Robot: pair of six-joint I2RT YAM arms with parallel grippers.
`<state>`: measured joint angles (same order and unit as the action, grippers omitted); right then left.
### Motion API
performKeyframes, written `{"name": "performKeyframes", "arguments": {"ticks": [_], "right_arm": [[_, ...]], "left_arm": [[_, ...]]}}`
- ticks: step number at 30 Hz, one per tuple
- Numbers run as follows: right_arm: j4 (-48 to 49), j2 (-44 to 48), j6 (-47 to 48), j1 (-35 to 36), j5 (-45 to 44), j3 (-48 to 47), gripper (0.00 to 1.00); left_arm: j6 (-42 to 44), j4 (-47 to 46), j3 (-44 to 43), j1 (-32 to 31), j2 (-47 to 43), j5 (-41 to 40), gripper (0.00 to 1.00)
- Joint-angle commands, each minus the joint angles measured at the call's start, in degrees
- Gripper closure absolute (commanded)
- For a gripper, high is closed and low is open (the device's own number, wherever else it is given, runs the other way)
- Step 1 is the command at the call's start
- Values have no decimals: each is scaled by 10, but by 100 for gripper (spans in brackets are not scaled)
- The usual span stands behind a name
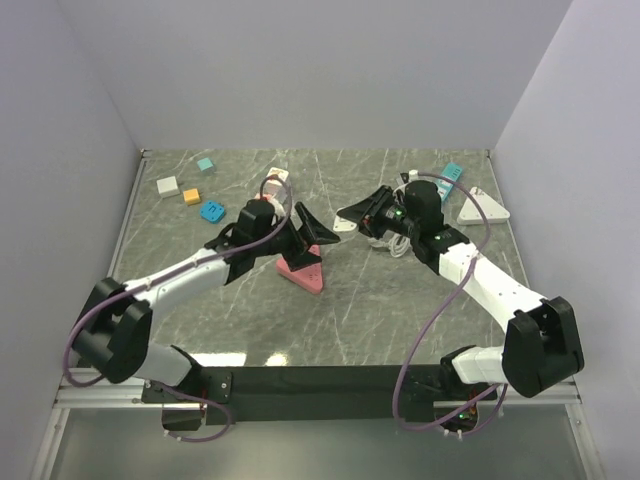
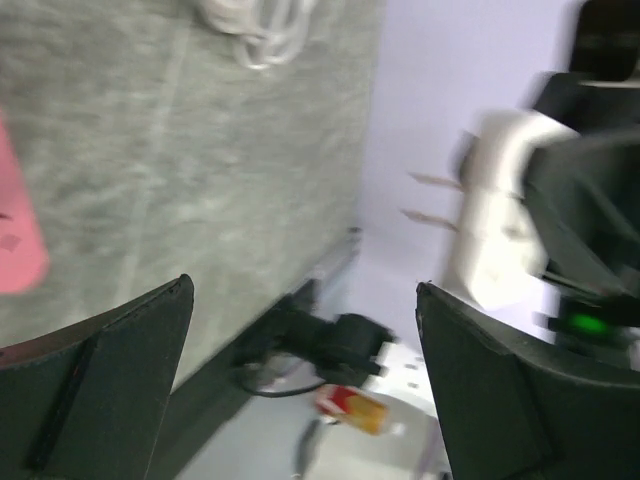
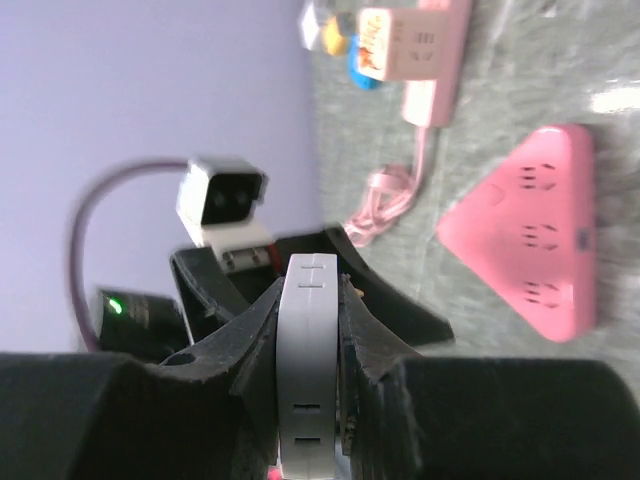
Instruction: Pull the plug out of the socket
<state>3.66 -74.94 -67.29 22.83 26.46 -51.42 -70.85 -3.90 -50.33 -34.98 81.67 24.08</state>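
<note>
The pink triangular socket (image 1: 302,270) lies flat on the table, seen also in the right wrist view (image 3: 530,240) and at the left edge of the left wrist view (image 2: 15,240). My left gripper (image 1: 312,240) hovers high above the table, open, with nothing between its fingers (image 2: 302,288). The white plug (image 1: 348,216) is held up off the table, apart from the socket, with my right gripper (image 1: 365,212) shut on its flat sides (image 3: 312,290). Two bare prongs stick out of the plug (image 2: 490,230) down toward the table.
A pink power strip (image 1: 273,185) with a coiled cable lies at the back. Small coloured blocks (image 1: 212,211) sit at the back left. A white cable coil (image 1: 385,242), a second white triangular piece (image 1: 482,208) and a teal block (image 1: 452,173) are at the back right.
</note>
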Motion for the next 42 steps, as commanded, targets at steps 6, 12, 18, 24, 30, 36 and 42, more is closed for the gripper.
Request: {"name": "performKeyframes", "arguments": {"ticks": [6, 12, 18, 24, 30, 36, 42], "right_arm": [[166, 30, -112, -8, -3, 52, 100], [212, 22, -138, -9, 17, 64, 100], [217, 8, -137, 8, 23, 52, 100], [210, 4, -136, 27, 11, 54, 100], [218, -14, -137, 37, 11, 48, 100], [229, -35, -138, 48, 20, 39, 100], [234, -35, -142, 47, 29, 37, 99]], "left_arm": [[-172, -213, 107, -4, -156, -97, 3], [-239, -299, 149, 3, -138, -91, 1], [-266, -390, 129, -11, -70, -77, 14], [-263, -418, 102, -17, -49, -77, 32], [-273, -430, 103, -25, -39, -74, 35], [-280, -444, 108, -27, -32, -61, 48], [-270, -434, 109, -25, -41, -64, 70]]}}
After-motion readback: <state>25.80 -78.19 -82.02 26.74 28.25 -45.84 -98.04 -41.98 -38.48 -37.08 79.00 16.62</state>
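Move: The white plug, already off the socket, is in the right fingers; its middle is about 4 cm farther out, 5 cm to the right and 5 cm above the open left hand. From the right hand, that waiting left gripper is roughly 4 cm back, 6 cm left and 5 cm lower. The pink triangular socket lies about 1 cm ahead, 6 cm left and 16 cm below the left hand; the white cable coil is some 5 cm ahead, 13 cm right and 22 cm below the right hand. The white plug, still pinched by the right hand, is carried about 3 cm left and a little up towards the left gripper as the right fingers tip up slightly. The left hand rises some 9 cm, swinging left and back then returning right, while its pointing tips up about 30 degrees to nearly level; its wide-open fingers then close around the plug's free end. ##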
